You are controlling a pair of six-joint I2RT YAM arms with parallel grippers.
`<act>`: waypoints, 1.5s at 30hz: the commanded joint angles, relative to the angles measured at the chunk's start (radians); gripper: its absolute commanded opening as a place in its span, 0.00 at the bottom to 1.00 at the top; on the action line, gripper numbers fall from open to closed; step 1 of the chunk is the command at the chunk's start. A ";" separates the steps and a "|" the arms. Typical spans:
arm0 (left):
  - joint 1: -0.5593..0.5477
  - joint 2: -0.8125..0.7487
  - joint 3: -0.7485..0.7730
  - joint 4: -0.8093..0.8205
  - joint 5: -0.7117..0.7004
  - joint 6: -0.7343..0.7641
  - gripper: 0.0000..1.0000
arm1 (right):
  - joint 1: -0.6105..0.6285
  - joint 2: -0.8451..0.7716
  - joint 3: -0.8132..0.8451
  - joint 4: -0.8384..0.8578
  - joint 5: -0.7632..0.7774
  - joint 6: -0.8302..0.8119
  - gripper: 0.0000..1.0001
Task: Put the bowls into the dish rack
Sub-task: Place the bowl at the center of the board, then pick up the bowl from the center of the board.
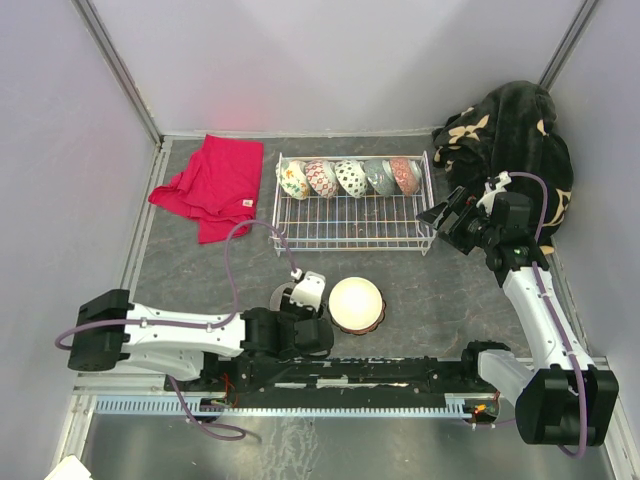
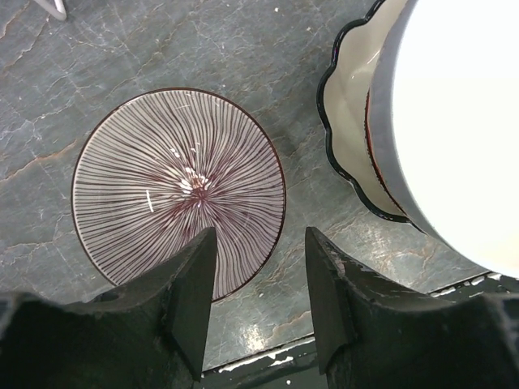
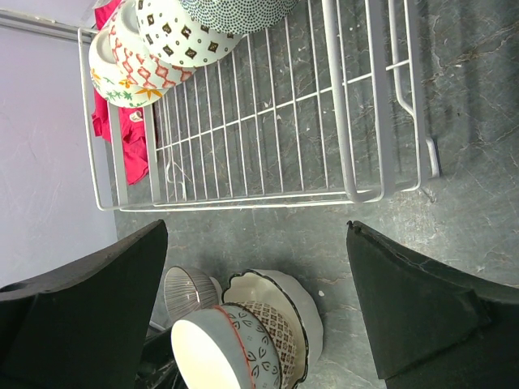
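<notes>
The white wire dish rack (image 1: 350, 222) stands at the back middle, with several patterned bowls (image 1: 348, 177) on edge along its far side. A stack of bowls (image 1: 356, 303) with a grey one on top sits in front of it. A striped bowl (image 2: 178, 190) stands upright left of the stack (image 2: 454, 121). My left gripper (image 2: 259, 267) is open and empty just above the striped bowl's near rim; one finger is over the bowl, the other over the table. My right gripper (image 3: 256, 231) is open and empty, by the rack's (image 3: 268, 138) right end, above the table.
A red cloth (image 1: 210, 185) lies left of the rack. A dark patterned blanket (image 1: 515, 135) is heaped in the back right corner, behind my right arm. Grey walls close in the table on three sides. A rail (image 1: 330, 378) runs along the near edge.
</notes>
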 commanded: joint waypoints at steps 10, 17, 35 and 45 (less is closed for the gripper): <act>0.001 0.095 0.056 0.092 -0.005 0.081 0.39 | 0.006 -0.005 0.009 0.035 -0.016 -0.007 0.99; 0.005 0.132 0.068 0.100 0.004 0.090 0.34 | 0.006 -0.005 0.008 0.035 -0.016 -0.007 0.99; 0.031 0.101 0.057 0.096 -0.009 0.079 0.03 | 0.006 -0.007 0.009 0.034 -0.018 -0.006 0.99; 0.032 0.047 0.058 0.087 -0.011 0.079 0.03 | 0.005 -0.006 0.008 0.034 -0.018 -0.007 0.99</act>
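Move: The striped bowl stands open side up, its middle about 3 cm ahead of the left hand, 3 cm to its left and 5 cm below, so its right-hand rim lies between the half-open fingers. The white-topped bowl stack stands some 8 cm to the hand's right and 2 cm ahead, its middle 2 cm lower. The dish rack's middle is roughly 21 cm ahead and 9 cm right. From the right hand, the striped bowl is about 15 cm back, 30 cm left and 15 cm below. The left hand sinks about 2 cm over the striped bowl's right-hand rim while easing some 1.5 cm to the right towards the stack, and its half-open fingers close nearly shut, pinching that rim between the tips. Keeping the pinch, it then turns upward and rises about 1.5 cm, creeping slightly forward with the wrist nearly unchanged. ##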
